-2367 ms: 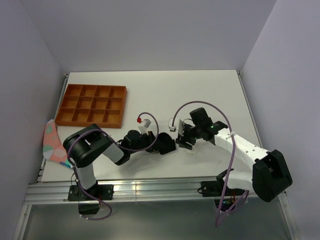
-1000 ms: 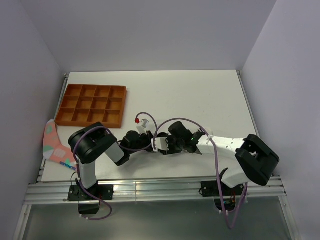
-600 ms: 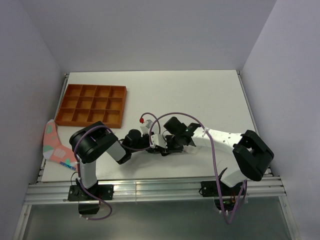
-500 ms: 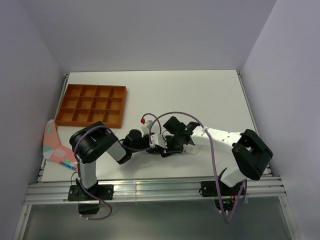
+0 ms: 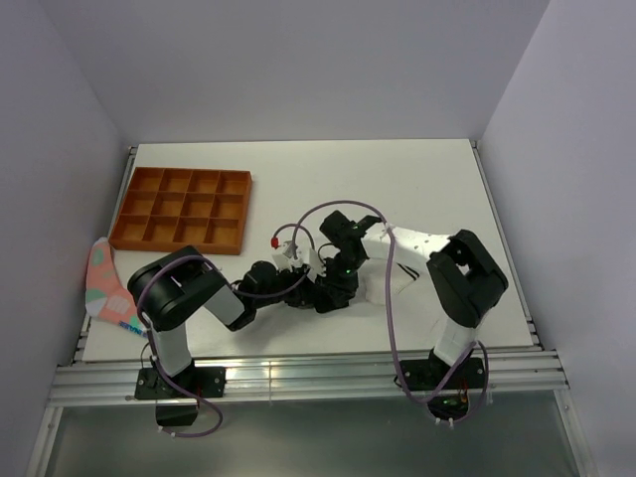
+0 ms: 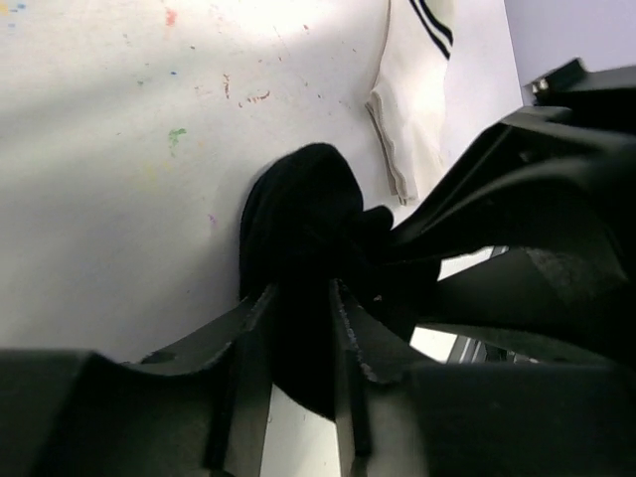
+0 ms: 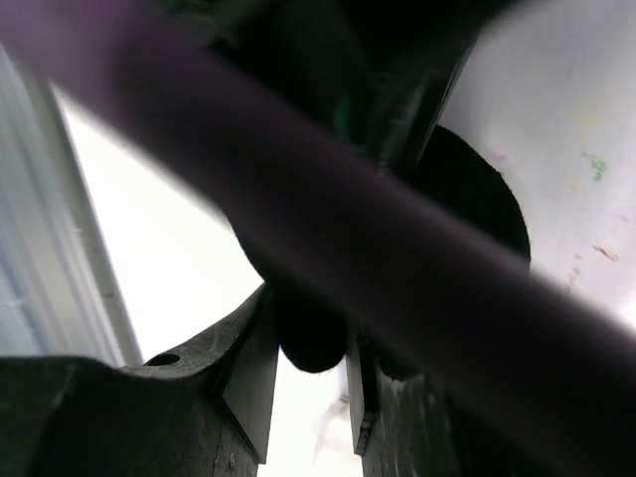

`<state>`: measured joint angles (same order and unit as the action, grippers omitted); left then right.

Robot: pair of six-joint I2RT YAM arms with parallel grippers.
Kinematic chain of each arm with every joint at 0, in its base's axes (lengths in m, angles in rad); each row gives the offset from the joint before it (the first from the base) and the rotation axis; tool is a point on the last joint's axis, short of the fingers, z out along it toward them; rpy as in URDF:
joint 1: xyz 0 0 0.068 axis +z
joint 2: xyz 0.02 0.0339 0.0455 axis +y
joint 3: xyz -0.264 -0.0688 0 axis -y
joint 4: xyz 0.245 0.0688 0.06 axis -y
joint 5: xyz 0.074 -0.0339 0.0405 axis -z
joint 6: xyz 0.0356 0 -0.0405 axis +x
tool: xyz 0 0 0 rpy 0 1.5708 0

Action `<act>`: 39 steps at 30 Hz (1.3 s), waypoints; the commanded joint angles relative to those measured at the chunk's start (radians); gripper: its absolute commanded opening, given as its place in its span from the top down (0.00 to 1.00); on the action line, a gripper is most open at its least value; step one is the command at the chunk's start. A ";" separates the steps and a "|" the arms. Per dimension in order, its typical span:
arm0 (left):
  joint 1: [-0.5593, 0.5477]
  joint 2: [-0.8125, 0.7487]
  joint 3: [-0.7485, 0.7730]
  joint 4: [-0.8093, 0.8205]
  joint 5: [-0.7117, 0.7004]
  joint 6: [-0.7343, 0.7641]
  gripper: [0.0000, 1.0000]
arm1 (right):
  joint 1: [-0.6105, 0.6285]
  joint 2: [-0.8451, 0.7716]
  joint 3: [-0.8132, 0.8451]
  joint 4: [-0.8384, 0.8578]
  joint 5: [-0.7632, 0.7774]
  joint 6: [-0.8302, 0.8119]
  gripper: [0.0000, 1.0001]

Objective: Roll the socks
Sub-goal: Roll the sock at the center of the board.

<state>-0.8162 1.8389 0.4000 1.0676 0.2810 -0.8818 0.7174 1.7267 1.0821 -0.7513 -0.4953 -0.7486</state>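
The black sock [image 5: 326, 296] lies bunched in a dark lump at the table's middle front. My left gripper [image 5: 306, 288] reaches it from the left. In the left wrist view my left gripper [image 6: 296, 320] is shut on the black sock [image 6: 303, 214]. My right gripper [image 5: 334, 281] comes down on the same lump from behind. In the right wrist view my right gripper [image 7: 308, 390] pinches a fold of the black sock [image 7: 313, 333]. The white sock [image 5: 383, 282] lies flat just right of the lump, partly under the right arm. Its black cuff stripes show in the left wrist view [image 6: 412, 99].
An orange divided tray [image 5: 181, 207] stands at the back left. A pink fabric piece with teal patches [image 5: 104, 283] hangs over the table's left edge. A purple cable [image 7: 328, 209] crosses the right wrist view. The two grippers almost touch.
My right arm has folded back and swung its gripper left from beside the white sock onto the black lump, where it now pinches. My left gripper has stayed on the black sock.
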 commanded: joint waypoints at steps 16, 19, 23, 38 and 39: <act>-0.015 -0.138 -0.188 0.020 -0.174 0.030 0.51 | -0.104 0.284 0.162 -0.184 -0.152 0.043 0.77; -0.014 -0.155 -0.216 0.061 -0.192 0.030 0.48 | -0.110 0.301 0.182 -0.197 -0.147 0.052 0.77; -0.014 -0.162 -0.231 0.089 -0.200 0.032 0.46 | -0.118 0.320 0.194 -0.198 -0.120 0.066 0.77; -0.014 -0.331 -0.303 0.132 -0.238 0.102 0.43 | -0.121 0.398 0.274 -0.261 -0.086 0.114 0.78; -0.014 -0.358 -0.303 0.123 -0.235 0.112 0.42 | -0.121 0.411 0.282 -0.272 -0.085 0.118 0.78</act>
<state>-0.8246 1.5421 0.0879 1.1927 0.0528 -0.8406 0.6033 2.0613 1.3682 -1.0214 -0.8017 -0.6243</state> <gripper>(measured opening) 0.576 0.332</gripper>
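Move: Between the two hands lies the black sock, held in the right fingers; its middle is about 2 cm to the right hand's left and 1 cm ahead, a touch below. From the left hand, whose loosened fingers are still around its near end, that middle is some 3 cm to the right and 1 cm back. The white sock lies roughly 13 cm right of the right hand and 2 cm farther out. Opening its fingers well wider, the left hand comes free of the black sock and draws away to the left by about 7 cm, turning slightly counter-clockwise and lifting over the last bit. The right hand keeps its pinch and drags the sock some 2.5 cm left at nearly constant height before easing slightly back, its fingertips swinging back towards the base by roughly 30 degrees. ##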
